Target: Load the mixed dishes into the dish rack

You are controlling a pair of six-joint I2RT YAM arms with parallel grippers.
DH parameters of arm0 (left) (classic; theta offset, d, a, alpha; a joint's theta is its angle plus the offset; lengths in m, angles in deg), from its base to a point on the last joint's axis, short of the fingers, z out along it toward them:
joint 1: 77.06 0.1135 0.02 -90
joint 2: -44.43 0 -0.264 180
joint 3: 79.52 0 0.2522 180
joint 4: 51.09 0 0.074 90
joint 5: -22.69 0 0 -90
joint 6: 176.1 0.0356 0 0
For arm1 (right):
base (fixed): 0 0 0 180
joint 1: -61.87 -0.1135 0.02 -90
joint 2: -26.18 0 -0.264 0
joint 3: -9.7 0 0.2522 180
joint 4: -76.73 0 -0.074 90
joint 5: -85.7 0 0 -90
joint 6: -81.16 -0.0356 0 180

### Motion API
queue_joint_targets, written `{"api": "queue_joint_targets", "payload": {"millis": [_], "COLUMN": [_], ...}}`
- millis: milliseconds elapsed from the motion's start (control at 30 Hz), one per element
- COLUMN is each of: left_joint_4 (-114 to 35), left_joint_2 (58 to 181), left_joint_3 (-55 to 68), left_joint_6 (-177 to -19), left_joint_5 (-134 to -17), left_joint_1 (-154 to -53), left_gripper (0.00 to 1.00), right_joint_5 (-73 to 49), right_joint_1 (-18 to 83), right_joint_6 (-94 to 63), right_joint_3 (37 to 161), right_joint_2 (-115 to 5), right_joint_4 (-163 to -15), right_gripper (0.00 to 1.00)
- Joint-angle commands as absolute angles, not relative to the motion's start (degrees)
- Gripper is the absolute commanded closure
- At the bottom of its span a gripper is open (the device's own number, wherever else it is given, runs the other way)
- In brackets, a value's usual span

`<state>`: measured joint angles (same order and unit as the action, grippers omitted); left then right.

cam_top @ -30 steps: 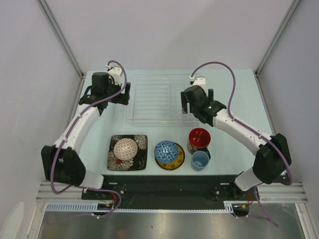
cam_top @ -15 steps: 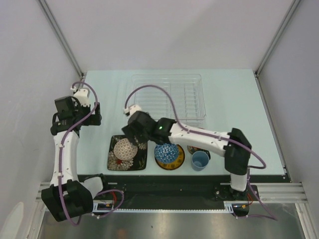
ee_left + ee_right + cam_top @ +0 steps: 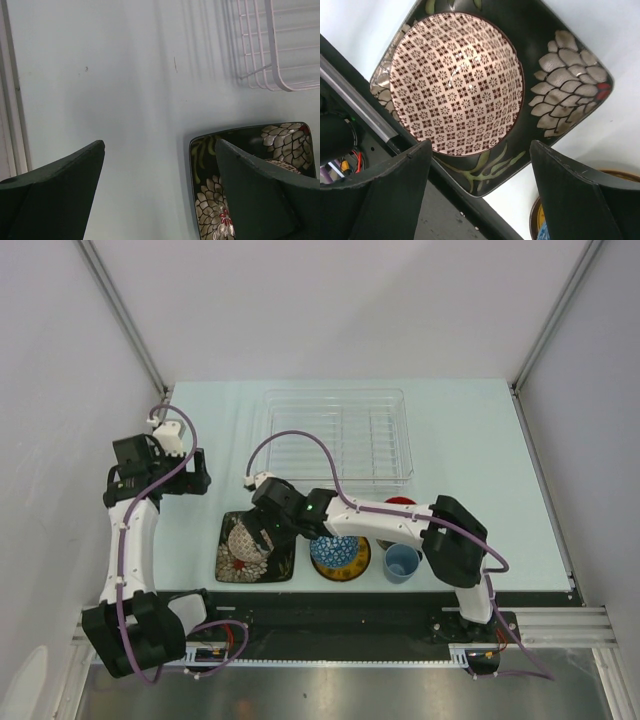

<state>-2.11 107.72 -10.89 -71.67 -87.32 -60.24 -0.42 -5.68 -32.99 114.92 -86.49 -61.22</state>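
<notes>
The cream-pink patterned bowl sits on the black square floral plate at the near left. My right gripper hovers open just above them, its fingers either side of the plate's near corner, holding nothing. From above, the right gripper hides only part of that bowl on the plate. The blue patterned bowl rests on the yellow saucer. The light-blue cup stands beside them, the red-lined mug half hidden by my arm. The dish rack holds no dishes. My left gripper is open over bare table.
The left wrist view shows the left gripper above the table, with the plate's corner behind its right finger and the rack's wire corner at upper right. The black front rail runs just beyond the plate's near edge.
Both grippers left the rack's sides. The left arm drew back to the left; the right arm swung across and down over the bowl on the black plate.
</notes>
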Motion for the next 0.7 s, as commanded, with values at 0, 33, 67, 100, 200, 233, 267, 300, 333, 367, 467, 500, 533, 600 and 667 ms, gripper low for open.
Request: {"api": "queue_joint_targets", "payload": {"millis": [0,33,67,100,200,233,267,300,333,367,467,500,533,600,667], "left_joint_4": [-3.5,-3.5,-3.5,-3.5,-3.5,-3.6,-3.5,-3.6,-3.6,-3.6,-3.8,-3.7,-3.7,-3.7,-3.6], "left_joint_2": [106.7,106.6,106.7,106.6,106.5,106.5,106.6,106.6,106.6,106.4,106.0,106.0,105.9,105.4,105.3], "left_joint_3": [-10.1,-10.2,-10.3,-10.4,-10.4,-10.5,-10.5,-10.4,-10.4,-10.5,-10.7,-10.8,-10.8,-10.8,-10.7], "left_joint_6": [-72.7,-72.7,-72.7,-72.8,-72.5,-72.5,-72.3,-72.5,-72.5,-72.6,-72.7,-72.7,-72.6,-72.4,-72.2], "left_joint_5": [-89.7,-89.7,-89.8,-90.1,-90.1,-90.1,-90.2,-90.1,-90.1,-90.1,-90.3,-90.4,-90.4,-90.3,-90.1], "left_joint_1": [-59.7,-59.7,-59.7,-59.7,-59.7,-59.7,-59.7,-59.7,-59.7,-59.7,-59.7,-59.7,-59.7,-59.7,-59.7], "left_gripper": [0.03,0.03,0.03,0.03,0.04,0.03,0.03,0.04,0.03,0.04,0.03,0.03,0.04,0.03,0.03], "right_joint_5": [-3.8,-5.9,-6.1,-6.1,-5.4,-5.6,-5.9,-6.3,-7.4,-7.5,-8.5,-8.7,-8.8,-8.7,-8.5], "right_joint_1": [-3.9,-3.4,-3.1,-2.7,-2.5,-2.4,-2.2,-1.9,-1.8,-1.8,-1.2,-1.1,-1.1,-1.2,-1.2], "right_joint_6": [-36.4,-37.4,-38.0,-38.7,-39.5,-39.9,-40.3,-40.7,-41.2,-41.5,-42.6,-42.9,-43.0,-43.3,-43.1], "right_joint_3": [111.4,110.0,109.8,109.5,108.6,108.1,107.9,107.7,107.4,106.8,107.0,107.0,107.0,107.0,107.1], "right_joint_2": [-85.7,-85.9,-86.1,-86.6,-86.9,-87.0,-87.0,-87.3,-87.4,-87.5,-88.6,-88.8,-89.1,-89.4,-89.8], "right_joint_4": [-68.8,-71.2,-71.9,-72.5,-74.9,-76.1,-76.7,-77.2,-78.7,-79.3,-79.8,-79.7,-79.8,-79.5,-79.1], "right_gripper": [0.16,0.16,0.17,0.18,0.20,0.21,0.22,0.26,0.30,0.38,0.43,0.43,0.43,0.44,0.44]}}
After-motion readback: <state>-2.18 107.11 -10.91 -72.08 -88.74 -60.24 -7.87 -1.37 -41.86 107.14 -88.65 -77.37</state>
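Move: The patterned bowl that the right hand goes for has its middle about 5 cm to its left, 1 cm back and 6 cm below. Beneath the bowl is the black square plate, centred 4 cm left of the hand and 2 cm back. The blue bowl stands some 15 cm right and 2 cm back; the dish rack's middle is 22 cm ahead and 15 cm right. From the left hand the patterned bowl lies roughly 11 cm right and 15 cm back. Down and slightly forward, then a little to the left, the right hand eases some 4 cm in all onto the right-hand, far rim of the patterned bowl. The wrist tilts about 15 degrees so that the fingers lean more to the left, and the wide-open fingers close about a third of their gap, one over the bowl's inside and one beyond the rim, without shutting on it; touch can't be made out. ##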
